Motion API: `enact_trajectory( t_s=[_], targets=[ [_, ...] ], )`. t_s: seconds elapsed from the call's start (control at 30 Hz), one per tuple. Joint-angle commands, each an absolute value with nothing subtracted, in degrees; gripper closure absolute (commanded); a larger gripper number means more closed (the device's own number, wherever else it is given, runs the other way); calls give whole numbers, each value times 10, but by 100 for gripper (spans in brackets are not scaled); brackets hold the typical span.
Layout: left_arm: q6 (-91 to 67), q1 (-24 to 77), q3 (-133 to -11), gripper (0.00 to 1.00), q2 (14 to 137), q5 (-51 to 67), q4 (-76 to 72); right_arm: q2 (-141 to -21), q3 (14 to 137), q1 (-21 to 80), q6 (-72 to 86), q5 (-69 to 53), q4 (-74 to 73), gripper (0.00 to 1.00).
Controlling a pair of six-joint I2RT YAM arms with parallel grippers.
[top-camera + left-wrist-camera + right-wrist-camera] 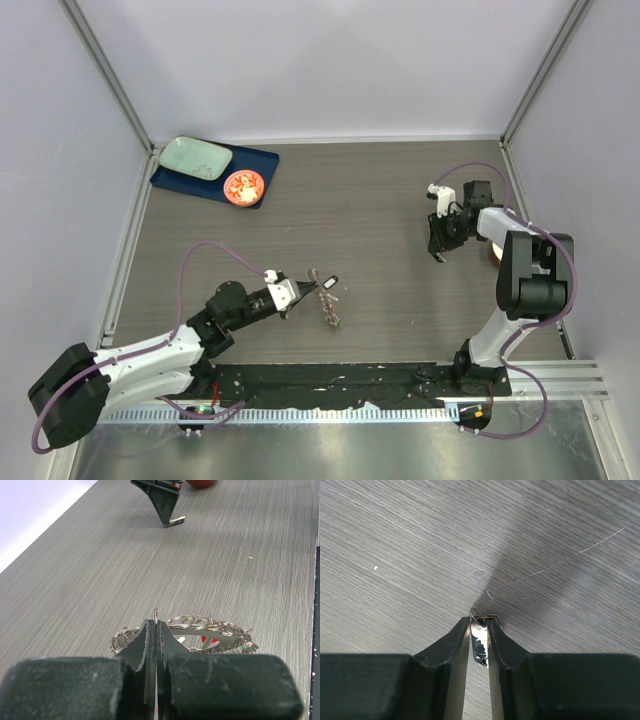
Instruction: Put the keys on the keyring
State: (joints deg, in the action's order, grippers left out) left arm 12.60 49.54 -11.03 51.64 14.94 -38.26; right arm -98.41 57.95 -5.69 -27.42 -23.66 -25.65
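Observation:
The keyring, a bundle of thin metal rings and flat parts, hangs above the table from my left gripper. That gripper is shut on one thin wire loop of the bundle. Red and green bits show inside it. From above, the keyring sits just right of the left gripper. My right gripper stands far right, tips down at the table, its jaws shut on a small silver key. The same key sticks out sideways from the right gripper's tip in the left wrist view.
A blue tray at the back left carries a mint-green plate and an orange-red round dish. An orange-red object sits behind the right arm. Metal frame posts and white walls bound the table on three sides.

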Motion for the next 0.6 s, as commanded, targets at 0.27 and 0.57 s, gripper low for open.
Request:
enact_trajectory(
  t_s=[0.27, 0.57],
  targets=[
    [133, 500, -123, 100, 523, 149, -355, -979, 594, -54, -279, -242, -258, 94],
    [133, 504, -126, 100, 524, 163, -353, -912, 607, -12, -276, -210, -279, 99]
  ],
)
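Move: The key lies just below the right hand's slightly parted fingertips, about 1 cm back, 1 cm right and 1 cm lower. The white bowl stands some 20 cm to this hand's right, about level with it. The keyring hangs about 29 cm to its left, 13 cm back and 9 cm higher. From the left hand, which still grips the keyring, the key is roughly 14 cm ahead, 31 cm to the right and 14 cm down. Holding still low over the table, the right hand closes its fingers from about a quarter open to shut, pinching the small wire loop at the end of the key. Then it starts off to the left, away from the bowl and towards the keyring, rising slightly, barely 1 cm in all. The left hand keeps its grip on the keyring. ##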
